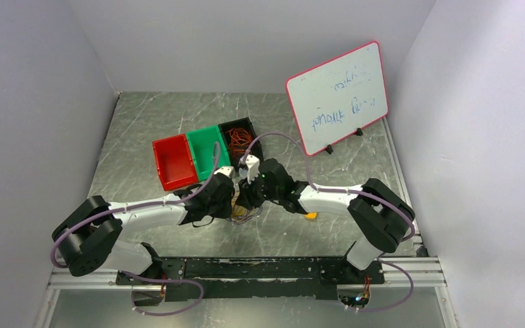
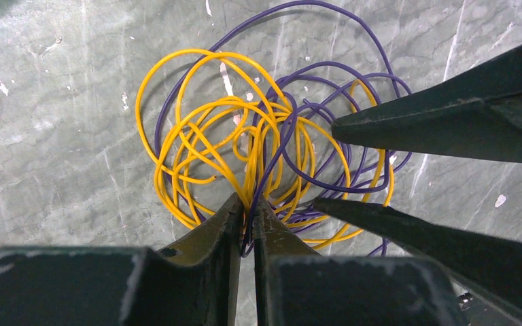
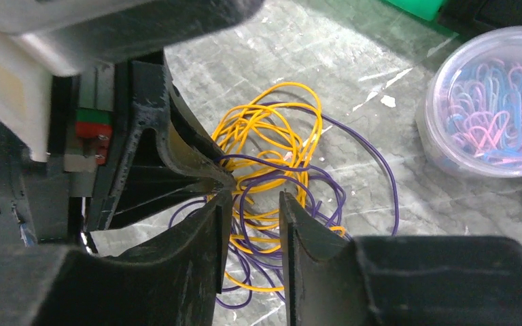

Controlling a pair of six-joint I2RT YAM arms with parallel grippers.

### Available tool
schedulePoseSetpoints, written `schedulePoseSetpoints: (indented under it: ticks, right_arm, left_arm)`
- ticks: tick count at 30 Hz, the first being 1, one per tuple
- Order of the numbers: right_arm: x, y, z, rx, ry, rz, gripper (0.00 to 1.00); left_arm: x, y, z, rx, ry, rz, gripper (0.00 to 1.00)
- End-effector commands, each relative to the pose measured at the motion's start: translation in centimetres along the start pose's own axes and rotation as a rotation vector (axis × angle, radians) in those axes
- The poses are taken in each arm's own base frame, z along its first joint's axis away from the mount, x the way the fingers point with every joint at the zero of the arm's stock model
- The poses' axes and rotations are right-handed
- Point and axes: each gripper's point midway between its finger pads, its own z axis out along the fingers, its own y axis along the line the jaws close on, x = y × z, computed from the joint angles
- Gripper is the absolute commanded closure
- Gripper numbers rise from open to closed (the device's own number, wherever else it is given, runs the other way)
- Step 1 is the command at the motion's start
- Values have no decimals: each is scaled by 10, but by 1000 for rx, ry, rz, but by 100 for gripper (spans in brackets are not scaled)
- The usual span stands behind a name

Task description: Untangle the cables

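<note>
A tangle of yellow cable and purple cable lies on the grey table. My left gripper is shut on yellow and purple strands at the near edge of the tangle. My right gripper stands open, its jaws either side of several purple and yellow loops without pinching them. Its two fingers reach in from the right in the left wrist view. In the top view both grippers meet over the cables at the table's middle.
Red, green and black bins stand behind the grippers; the black one holds orange cables. A whiteboard leans at the back right. A clear tub of paperclips sits near the tangle.
</note>
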Motion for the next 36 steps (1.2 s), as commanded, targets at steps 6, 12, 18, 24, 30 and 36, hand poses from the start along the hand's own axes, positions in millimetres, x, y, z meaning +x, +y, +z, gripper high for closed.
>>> schedulePoseSetpoints:
  ticks: [6,12,18,24,30,36]
  right_arm:
    - [7,-13,-1,60,1,10,81]
    - [-3,-15,-9,92,-35,36,100]
    - [-34,-23,-31,171,-118,71,100]
    - [-74,-30,-66,236,-217,88,100]
    - [-109,-37,-105,308,-314,105,100]
    - [-157,-37,-156,396,-435,84,100]
  left_arm:
    - [-11,-6,1,2,-31,0,85]
    - [-11,-4,0,-8,-34,-5,83]
    - [-9,-1,2,-22,-26,-6,75]
    - [-7,1,4,-31,-21,-8,65]
    - [-5,3,5,-41,-19,-12,60]
    - [-4,4,7,-48,-13,-9,61]
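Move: The purple strand I want runs about 1 cm below my right fingertips and 1 cm to their right. The heap of yellow cable lies some 4 cm to the left of my right hand, 1 cm farther out and 4 cm lower. The paperclip tub is about 9 cm straight ahead, also 4 cm down. From my left hand, still pinching the bundle, the strand lies about 4 cm right and 2 cm ahead, slightly higher. My right hand eases down and right by barely 1 cm and closes fully on the purple strand, then pulls it up out of the heap, rising some 15 cm while swinging right and forward, the wrist turning clockwise about 25 degrees. My left hand stays low at the heap and loosens its fingers by about a quarter of their range, still straddling the bundle. ##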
